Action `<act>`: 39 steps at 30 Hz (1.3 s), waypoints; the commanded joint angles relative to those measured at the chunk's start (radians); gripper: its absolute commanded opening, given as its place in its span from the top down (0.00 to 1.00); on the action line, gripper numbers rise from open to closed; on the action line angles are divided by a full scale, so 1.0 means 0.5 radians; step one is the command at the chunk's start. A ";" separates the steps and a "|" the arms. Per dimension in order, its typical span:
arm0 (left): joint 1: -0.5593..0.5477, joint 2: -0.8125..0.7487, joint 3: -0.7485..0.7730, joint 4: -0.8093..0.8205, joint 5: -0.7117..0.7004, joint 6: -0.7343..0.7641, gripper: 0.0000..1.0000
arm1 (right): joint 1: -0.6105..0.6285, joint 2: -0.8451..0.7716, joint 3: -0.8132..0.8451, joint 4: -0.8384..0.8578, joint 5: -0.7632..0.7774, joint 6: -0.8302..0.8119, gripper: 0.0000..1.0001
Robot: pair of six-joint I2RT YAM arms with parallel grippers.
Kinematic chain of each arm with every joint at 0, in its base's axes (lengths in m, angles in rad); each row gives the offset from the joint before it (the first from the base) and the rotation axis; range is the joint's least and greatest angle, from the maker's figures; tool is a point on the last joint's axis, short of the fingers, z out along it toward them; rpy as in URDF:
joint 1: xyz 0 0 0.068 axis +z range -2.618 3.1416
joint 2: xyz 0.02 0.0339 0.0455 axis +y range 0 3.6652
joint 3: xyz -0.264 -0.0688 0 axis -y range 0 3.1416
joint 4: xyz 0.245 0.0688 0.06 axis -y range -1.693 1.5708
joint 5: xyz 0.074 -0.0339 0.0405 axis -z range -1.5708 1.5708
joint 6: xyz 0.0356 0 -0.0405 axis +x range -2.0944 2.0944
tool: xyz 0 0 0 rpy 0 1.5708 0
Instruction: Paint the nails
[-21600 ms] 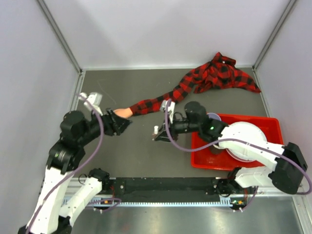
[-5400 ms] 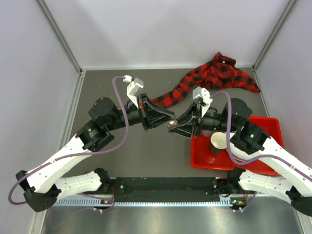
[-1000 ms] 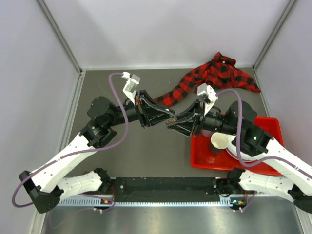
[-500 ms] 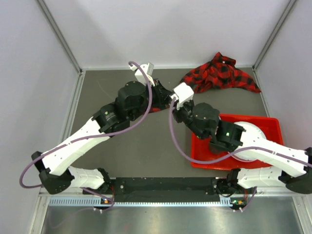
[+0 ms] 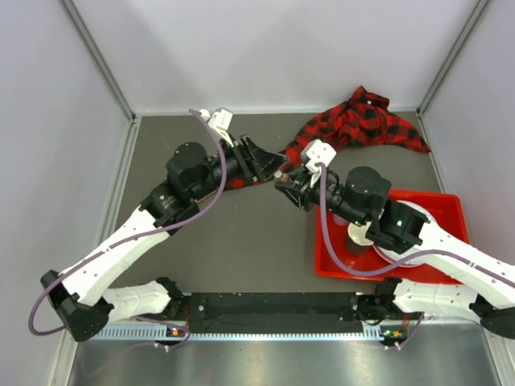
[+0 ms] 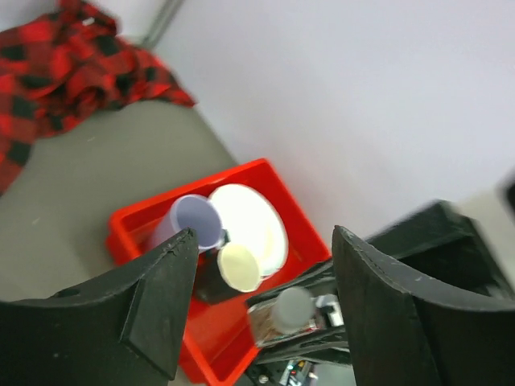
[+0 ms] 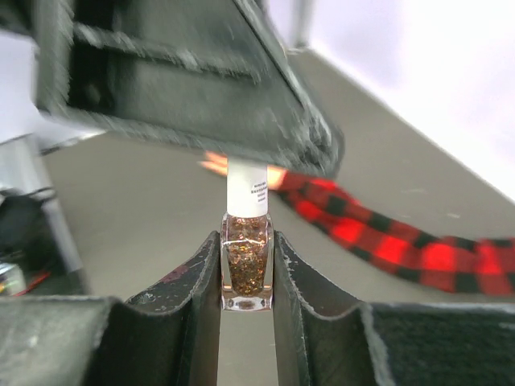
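My right gripper (image 7: pixel 245 238) is shut on a small bottle (image 7: pixel 245 261) of copper glitter polish, its white cap (image 7: pixel 246 187) still on. My left gripper (image 6: pixel 264 241) stands open, its black fingers (image 6: pixel 161 301) on either side of that cap (image 6: pixel 292 309), seen end-on, without touching it. From above, both grippers meet over mid-table, left (image 5: pixel 269 165) and right (image 5: pixel 283 183). Behind the bottle lies the peach mannequin hand (image 7: pixel 211 165) at the end of the plaid sleeve (image 7: pixel 386 241). The nails are too small and blurred to make out. The arms hide the hand from above.
A red tray (image 5: pixel 386 195) at the right holds a white plate (image 5: pixel 406 221), a purple cup (image 6: pixel 189 221) and a cream cup (image 6: pixel 239 267). The bunched plaid shirt (image 5: pixel 362 121) lies at the back right. Pale walls close in the table.
My left gripper has opened and let go of the bottle's cap. Both grippers have shifted toward the back of the table. The right gripper still holds the bottle.
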 commanded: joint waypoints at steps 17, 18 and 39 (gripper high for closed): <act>0.011 -0.444 -0.202 0.565 0.796 -0.021 0.25 | -0.273 -0.231 0.031 0.354 -1.295 0.853 1.00; 0.011 -0.441 -0.232 0.671 0.860 -0.085 0.25 | -0.279 -0.234 0.024 0.351 -1.307 0.866 1.00; 0.008 -0.168 -0.116 1.004 1.167 -0.258 0.98 | -0.371 -0.154 0.043 0.403 -1.369 0.845 1.00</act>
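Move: The white cap of the nail polish bottle sits just off the left hand's spread fingers, roughly 2 cm back, 1 cm to the right and 1 cm below. From the right hand, which holds the bottle, the cap is about 2 cm up and 1 cm left. The mannequin hand lies some 9 cm ahead, 24 cm left and 38 cm below the left hand; the red tray's middle is about 34 cm right of the right hand, 36 cm below. The left hand, already off the cap and open, swings back about 12 cm and up some 7 cm while turning roughly 35 degrees clockwise, then shuts its fingers on the white cap in the later half to pinch it anew. The right hand keeps its grip on the bottle and travels with it, back about 9 cm and up 7 cm, turning some 30 degrees counter-clockwise and rolling a little, so that the two hands are wound back against each other with the bottle between them. ##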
